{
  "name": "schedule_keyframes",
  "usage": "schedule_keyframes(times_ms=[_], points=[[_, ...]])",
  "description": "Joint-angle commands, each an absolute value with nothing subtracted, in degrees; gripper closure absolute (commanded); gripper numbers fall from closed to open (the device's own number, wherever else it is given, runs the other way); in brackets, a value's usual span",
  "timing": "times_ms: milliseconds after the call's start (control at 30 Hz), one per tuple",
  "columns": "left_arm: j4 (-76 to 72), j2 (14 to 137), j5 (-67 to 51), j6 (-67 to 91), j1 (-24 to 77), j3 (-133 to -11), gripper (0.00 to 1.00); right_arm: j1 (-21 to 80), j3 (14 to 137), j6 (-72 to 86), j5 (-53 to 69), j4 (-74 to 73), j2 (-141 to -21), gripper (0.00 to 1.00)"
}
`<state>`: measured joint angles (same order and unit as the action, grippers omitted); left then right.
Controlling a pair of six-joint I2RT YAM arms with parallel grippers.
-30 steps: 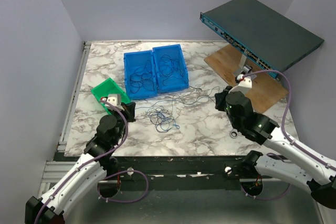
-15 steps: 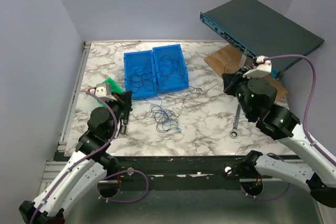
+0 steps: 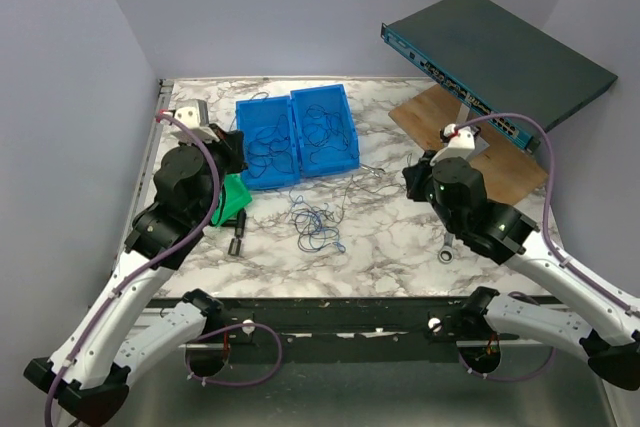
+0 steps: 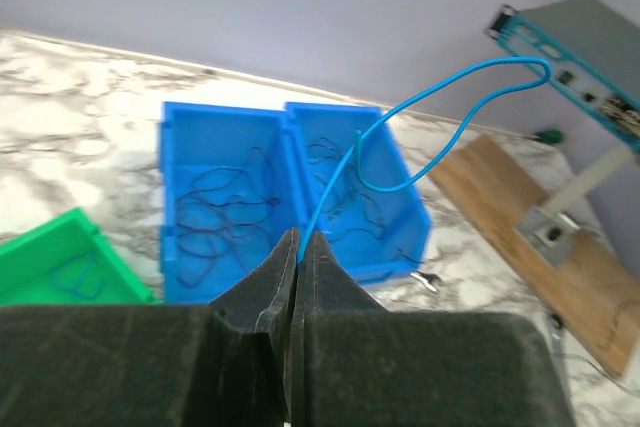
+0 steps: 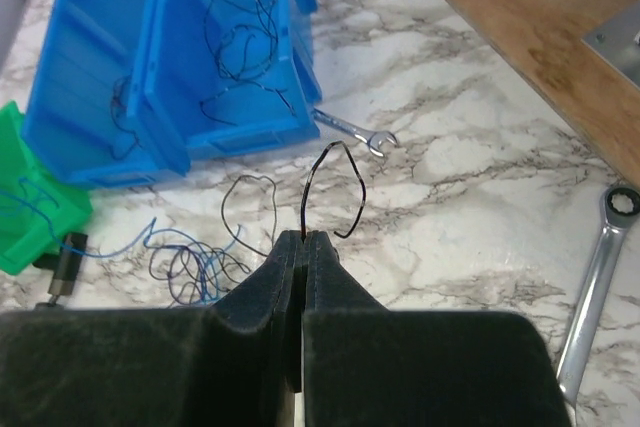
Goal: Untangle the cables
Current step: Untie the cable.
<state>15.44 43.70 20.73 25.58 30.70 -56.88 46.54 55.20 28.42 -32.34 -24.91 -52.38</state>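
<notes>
A tangle of thin blue and dark cables [image 3: 312, 223] lies on the marble table in front of the blue bins; the right wrist view shows this tangle [image 5: 190, 265] too. My left gripper [image 4: 300, 237] is shut on a blue cable [image 4: 450, 99] that arcs up from its tips. From above, the left gripper [image 3: 232, 147] hangs raised beside the left blue bin. My right gripper [image 5: 303, 237] is shut on a dark cable [image 5: 330, 152] looping above its tips. In the top view the right gripper [image 3: 412, 179] sits right of the tangle.
Two blue bins [image 3: 262, 112] [image 3: 345, 117] hold loose dark cables. A green bin [image 3: 232, 197] sits partly under my left arm. A silver wrench [image 3: 447, 247] lies near the right arm, a smaller wrench [image 5: 350, 129] by the bins. A network switch [image 3: 500, 52] stands over a wooden board [image 3: 430, 112].
My left arm has risen from beside the green bin to beside the left blue bin. My right arm swung back-right, then returned toward the tangle.
</notes>
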Motion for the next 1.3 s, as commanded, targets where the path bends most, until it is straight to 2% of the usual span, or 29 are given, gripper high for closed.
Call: schedule_keyframes(times_ms=[0,167,367,467,500,533,567,633,700,833,1267], points=[[24.4,46.3,33.8,21.6,29.1,-62.3,1.0,46.8,50.7,30.2,-29.0,-21.8,-51.8,0.99],[26.7,47.6,41.9,20.8,25.5,-64.2,1.0,46.8,47.7,31.5,-25.0,-19.1,-53.5,0.99],[26.1,46.4,36.8,19.3,21.9,-69.3,1.0,46.9,45.4,31.3,-22.7,-17.4,-56.0,0.99],[25.9,46.0,33.5,19.0,21.8,-71.6,1.0,46.9,42.6,31.2,-17.6,-14.4,-57.5,0.99],[25.8,45.9,32.2,18.9,21.8,-72.0,1.0,46.8,41.5,30.3,-13.7,-12.8,-58.0,0.94],[25.8,45.8,31.2,18.8,21.8,-72.3,1.0,46.8,40.8,29.6,-10.2,-10.8,-58.7,0.82],[25.7,45.8,30.4,18.8,21.8,-72.5,1.0,46.8,40.4,29.2,-6.6,-9.5,-59.3,0.65],[25.5,45.9,29.5,18.5,21.7,-72.8,1.0,46.8,40.4,28.6,-1.5,-7.4,-61.3,0.39],[26.2,46.4,29.7,18.0,21.5,-74.0,1.0,46.9,41.0,27.9,2.2,-6.4,-64.0,0.23],[29.2,47.7,34.5,19.6,20.6,-77.5,1.0,47.4,42.7,26.6,1.8,-5.8,-70.1,0.0],[32.5,47.9,43.1,19.2,19.5,-83.4,1.0,56.0,53.9,21.5,-6.6,-5.3,-91.0,0.0]])
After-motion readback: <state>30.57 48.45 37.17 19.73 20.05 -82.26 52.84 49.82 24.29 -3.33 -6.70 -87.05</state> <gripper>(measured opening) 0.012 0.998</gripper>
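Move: The cable tangle lies on the table about 15 cm to the right gripper's left, some 2 cm back and 27 cm below. The small wrench is roughly 12 cm ahead and 5 cm left, the right blue bin about 21 cm ahead and 15 cm left. From the left gripper, already pinching the blue cable, the tangle is some 12 cm right, 3 cm back and 36 cm down; the green bin is about 6 cm ahead and 13 cm left. Lower the right gripper, then open it wide, letting go of the black cable, and sweep down and left towards the tangle, about 20 cm down and 15 cm left in all, turning some 30 degrees counter-clockwise and tipping the fingers down. Meanwhile keep the left gripper shut on the blue cable, swing it left, then mainly raise it, pulling away from the tangle. ##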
